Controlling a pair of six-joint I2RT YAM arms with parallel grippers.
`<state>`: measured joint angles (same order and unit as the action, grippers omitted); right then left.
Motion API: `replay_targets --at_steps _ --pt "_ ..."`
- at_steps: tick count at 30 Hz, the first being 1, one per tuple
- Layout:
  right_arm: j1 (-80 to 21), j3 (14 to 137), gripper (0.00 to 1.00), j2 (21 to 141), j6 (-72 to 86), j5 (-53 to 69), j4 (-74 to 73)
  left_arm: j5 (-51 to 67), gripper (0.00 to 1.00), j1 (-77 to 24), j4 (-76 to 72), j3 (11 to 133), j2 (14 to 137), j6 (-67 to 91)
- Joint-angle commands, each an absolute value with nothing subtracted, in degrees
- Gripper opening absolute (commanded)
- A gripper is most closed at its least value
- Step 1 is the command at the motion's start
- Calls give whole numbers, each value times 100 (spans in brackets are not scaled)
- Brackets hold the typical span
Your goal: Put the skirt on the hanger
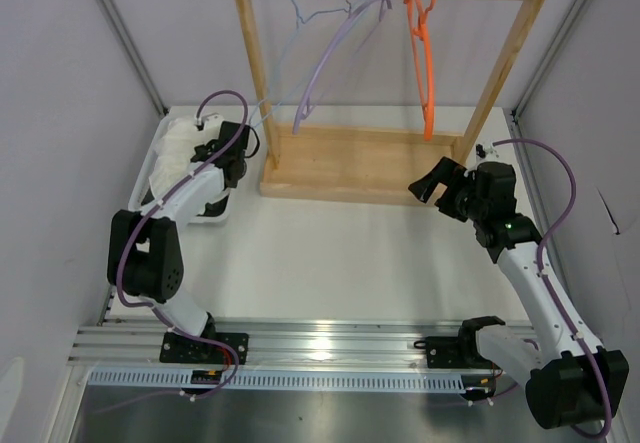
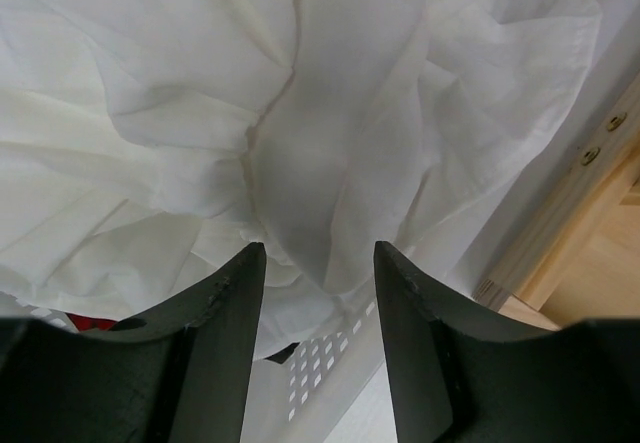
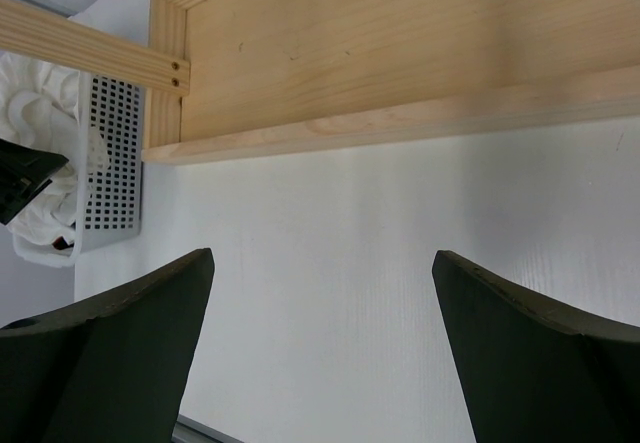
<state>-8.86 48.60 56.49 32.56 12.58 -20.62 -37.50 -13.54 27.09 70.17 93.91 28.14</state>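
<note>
The white crinkly skirt (image 1: 178,148) lies bunched in a white perforated basket (image 1: 203,220) at the table's left. It fills the left wrist view (image 2: 300,113). My left gripper (image 1: 210,149) is open at the skirt's near edge, its tips (image 2: 317,253) right at the fabric with nothing pinched. The orange hanger (image 1: 424,58) hangs by its hook just right of the middle of the wooden rack's rail. My right gripper (image 1: 424,185) is open and empty, well above the table (image 3: 322,263) in front of the rack's base, below the orange hanger.
A lilac hanger (image 1: 330,63) and a pale blue hanger (image 1: 298,13) hang left of the orange one. The rack's wooden base (image 1: 360,163) stands between the arms, its left post beside the basket (image 3: 110,163). Something dark and red (image 2: 90,321) lies under the skirt.
</note>
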Motion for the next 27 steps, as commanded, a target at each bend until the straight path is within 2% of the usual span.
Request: replay_targets --at_steps 1,7,10,14,17,27 --pt "-879 4834 100 5669 3278 1345 -1811 -3867 52 -1239 2540 7057 9483 2953" --pt "-870 4816 100 5687 3278 1345 -1819 -3806 46 -1134 2522 7066 9554 2988" --pt "-879 4808 99 5678 3296 1345 -1819 -3771 37 -1099 2531 7084 9562 2988" --pt "-870 4799 99 5669 3305 1362 -1811 -3692 20 -1063 2531 7101 9431 2927" --pt "-870 4799 99 5669 3322 1362 -1811 -3525 0 -1028 2514 7154 9273 2831" --pt "-879 4904 99 5686 3331 1424 -1767 -3015 0 -914 2918 7470 7867 2663"
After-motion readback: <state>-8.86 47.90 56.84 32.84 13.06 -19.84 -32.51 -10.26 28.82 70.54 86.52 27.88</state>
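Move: The skirt lies heaped in the white basket right under my half-open left hand; its middle is some 3 cm ahead, 5 cm to the left and about 4 cm below. The basket's right wall is around 4 cm to the hand's right, roughly level with it fore and aft. The foot of the rack's left post stands some 13 cm right and 2 cm ahead. From my right hand the skirt is about 54 cm left, 13 cm ahead and 12 cm below. I ease my left hand about 1.5 cm left and 1 cm down onto the raised fold of skirt between the fingers, then shut them fully and pinch it. With the fold held I start straight up, slowly and then quickly, rising about 5 cm from the lowest point while the fingers tip up slightly. ##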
